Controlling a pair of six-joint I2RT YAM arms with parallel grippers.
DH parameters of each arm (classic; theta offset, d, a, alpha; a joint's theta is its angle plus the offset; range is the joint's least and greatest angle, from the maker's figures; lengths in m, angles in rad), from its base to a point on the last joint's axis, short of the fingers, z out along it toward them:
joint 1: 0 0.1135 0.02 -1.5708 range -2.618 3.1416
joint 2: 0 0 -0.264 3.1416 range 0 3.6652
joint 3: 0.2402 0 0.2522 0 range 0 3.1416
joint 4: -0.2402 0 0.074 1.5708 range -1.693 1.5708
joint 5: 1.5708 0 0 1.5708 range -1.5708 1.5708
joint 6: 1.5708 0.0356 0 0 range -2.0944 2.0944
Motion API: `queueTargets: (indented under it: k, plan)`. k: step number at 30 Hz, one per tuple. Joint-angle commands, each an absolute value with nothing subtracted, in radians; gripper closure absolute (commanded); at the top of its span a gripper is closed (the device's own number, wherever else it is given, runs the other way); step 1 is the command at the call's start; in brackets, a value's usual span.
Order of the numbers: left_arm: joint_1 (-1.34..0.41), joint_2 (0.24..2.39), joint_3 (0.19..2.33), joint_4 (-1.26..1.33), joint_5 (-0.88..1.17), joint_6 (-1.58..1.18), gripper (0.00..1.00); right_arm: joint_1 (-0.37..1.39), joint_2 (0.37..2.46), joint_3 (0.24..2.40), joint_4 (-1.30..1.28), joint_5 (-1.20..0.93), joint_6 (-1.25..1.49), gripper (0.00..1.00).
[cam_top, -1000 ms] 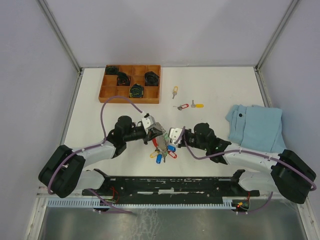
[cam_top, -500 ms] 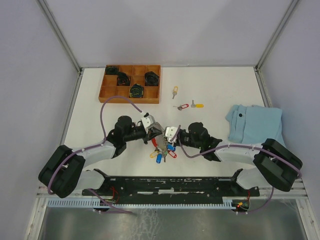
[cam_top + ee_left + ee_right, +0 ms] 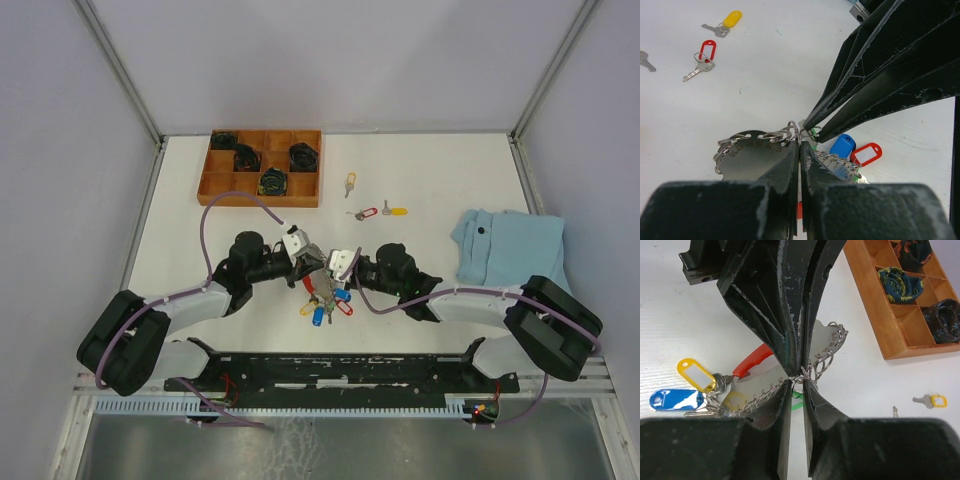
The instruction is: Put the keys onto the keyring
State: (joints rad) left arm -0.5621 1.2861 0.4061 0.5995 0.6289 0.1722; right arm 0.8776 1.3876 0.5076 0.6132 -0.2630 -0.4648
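Note:
The keyring (image 3: 322, 288) is a grey numbered metal plate (image 3: 747, 156) edged with small rings, with a red strap (image 3: 752, 360) and blue, yellow and red tags hanging below. My left gripper (image 3: 312, 264) is shut on the plate's edge (image 3: 800, 144). My right gripper (image 3: 336, 268) meets it tip to tip; its jaws stand a narrow gap apart and are closing around a small ring (image 3: 801, 379) that carries a green tag (image 3: 799, 402). Loose keys lie farther back: a yellow-tagged one (image 3: 349, 182), a red-tagged one (image 3: 364, 213) and another yellow-tagged one (image 3: 396, 211).
A wooden compartment tray (image 3: 305, 190) holding dark rolled items sits at the back left. A folded blue cloth (image 3: 510, 250) lies at the right. Both arms' forearms converge over the table's near middle.
My right arm has swung left and brought its gripper up against the left gripper's tips at the keyring. Its jaws have narrowed. The left arm has stayed still.

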Motion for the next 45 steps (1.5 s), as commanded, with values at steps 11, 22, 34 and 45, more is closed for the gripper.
queueTargets:
  k: [11,22,34,45]
  plan:
    - [-0.56,1.231,0.404,0.712,0.643,0.1,0.97,0.883,1.369,0.523,0.571,-0.261,-0.489,0.99]
    - [-0.564,1.252,0.38,0.824,0.66,0.034,0.97,0.892,1.404,0.538,0.576,-0.317,-0.471,0.99]
    - [-0.563,1.237,0.382,0.705,0.638,0.107,0.85,0.893,1.311,0.592,0.424,-0.235,-0.601,0.99]
    - [-0.563,1.241,0.409,0.624,0.704,0.177,0.63,0.893,1.29,0.639,0.326,-0.274,-0.659,1.0]
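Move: The wire ring on the keyring's edge lies within about 1 cm of the right hand point, between its still parted fingers; the left fingertips already pinch it, practically at their own hand point. From the right hand, the upper blue tag is some 5 cm back, 2 cm right and 7 cm lower, with a red tag some 8 cm back, 3 cm right and 8 cm down. On the table, the loose red-tagged key lies about 12 cm ahead, 8 cm right and 10 cm below. The right hand shuts its fingers on the wire ring beside the left fingertips, sinking about 1 cm as it closes and takes hold, then keeps the pinch while it comes back up most of that way, eases about 1 cm to the right and tips its fingertips some 10 degrees further down. The left hand keeps its pinch and rises just under 1 cm with a slight tilt, and only once the right grip is shut spreads its fingers to about a third open, letting go of the ring and backing off slightly towards its base while sinking again. ##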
